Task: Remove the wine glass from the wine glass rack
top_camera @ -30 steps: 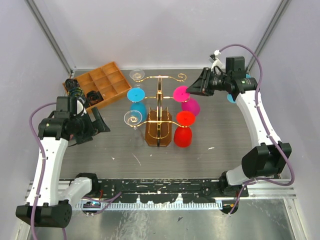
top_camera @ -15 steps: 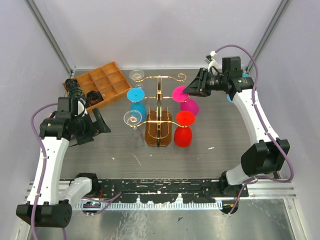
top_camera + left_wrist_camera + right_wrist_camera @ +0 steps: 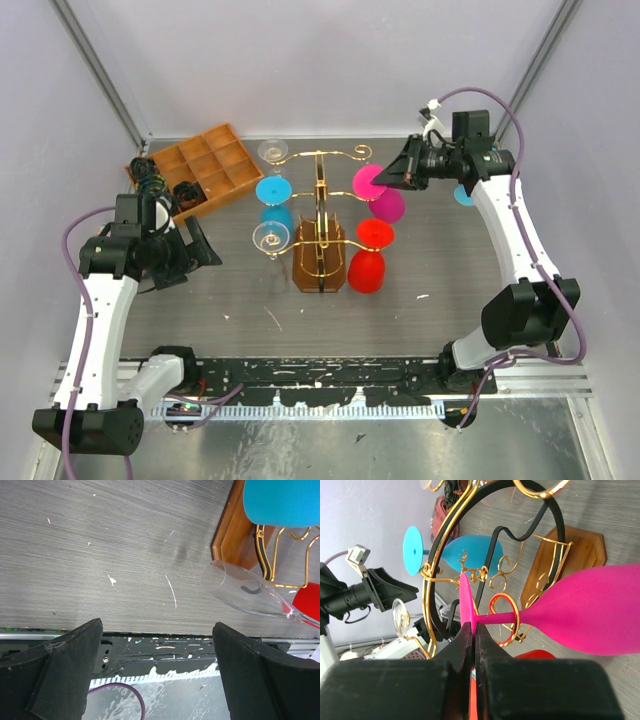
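Observation:
The gold wire wine glass rack [image 3: 318,200] stands on its amber-brown base [image 3: 320,272] at mid-table. A pink wine glass [image 3: 382,200] hangs upside down on its middle right arm. My right gripper [image 3: 388,180] is shut on the edge of that glass's flat foot. In the right wrist view the gripper [image 3: 472,630] pinches the foot, and the stem passes through a gold scroll loop [image 3: 506,617] to the pink bowl [image 3: 592,610]. A blue glass [image 3: 272,202], a red glass [image 3: 368,262] and two clear glasses [image 3: 265,238] also hang there. My left gripper [image 3: 205,250] is open and empty, left of the rack.
An orange-brown compartmented tray [image 3: 205,165] sits at the back left with dark items in it. A blue object [image 3: 464,195] lies behind my right arm. In the left wrist view a clear glass [image 3: 245,597] hangs by the base [image 3: 230,535], above the table's near edge.
My right gripper has pulled slightly to the right with the pink glass's foot in it. The pink glass has shifted outward on its arm. The left arm has not moved.

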`<state>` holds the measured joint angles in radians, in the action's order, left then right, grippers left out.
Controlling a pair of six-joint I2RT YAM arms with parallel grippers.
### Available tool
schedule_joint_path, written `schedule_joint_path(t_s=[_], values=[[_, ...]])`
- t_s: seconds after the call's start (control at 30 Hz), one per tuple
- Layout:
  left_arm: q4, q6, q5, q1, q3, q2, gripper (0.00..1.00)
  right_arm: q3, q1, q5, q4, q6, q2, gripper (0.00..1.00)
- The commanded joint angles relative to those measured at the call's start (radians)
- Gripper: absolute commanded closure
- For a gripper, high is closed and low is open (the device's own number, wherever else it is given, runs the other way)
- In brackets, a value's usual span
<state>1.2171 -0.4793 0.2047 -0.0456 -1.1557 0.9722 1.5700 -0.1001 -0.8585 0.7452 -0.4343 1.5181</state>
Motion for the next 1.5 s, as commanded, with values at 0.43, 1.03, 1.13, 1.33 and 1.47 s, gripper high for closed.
schedule_joint_path(t_s=[0.43, 1.03, 1.13, 1.33, 1.47], values=[[-0.03, -0.01, 0.056, 0.002, 0.007, 0.006, 0.02, -0.114, 0.025, -0.147, -0.148, -0.08, -0.128, 0.99], [0.01, 0.021, 0.013, 0.003, -0.003, -0.014, 0.02, 0.003, 0.116, -0.12, -0.27, -0.183, 0.043, 0.99], [0.003, 0.017, 0.017, 0.003, -0.001, -0.007, 0.02, 0.014, 0.171, -0.134, -0.269, -0.183, 0.05, 0.99], [-0.013, 0.013, 0.025, 0.002, 0.014, -0.002, 0.02, 0.157, 0.219, -0.036, -0.15, -0.08, 0.147, 0.99], [-0.022, 0.02, 0.02, 0.003, 0.026, 0.002, 0.02, 0.28, 0.218, 0.014, -0.134, -0.051, 0.282, 0.99]])
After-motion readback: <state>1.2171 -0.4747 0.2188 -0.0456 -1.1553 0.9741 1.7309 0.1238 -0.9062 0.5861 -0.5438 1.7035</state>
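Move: The right hand already pinches the pink wine glass by its foot, with the stem still in the rack's hook. The standing blue glass, out to the side it will go, is some 17 cm ahead, 28 cm right and 21 cm lower. The rack post stands about 15 cm left, level fore and aft and 12 cm lower; the hanging red glass is 10 cm back, 2 cm left and 16 cm lower. From the left hand the blue glass lies roughly 32 cm ahead, 70 cm right and 11 cm lower. Still pinching the pink glass's foot, the right hand jogs back 2 cm, then pulls forward-right about 12 cm off the rack. ##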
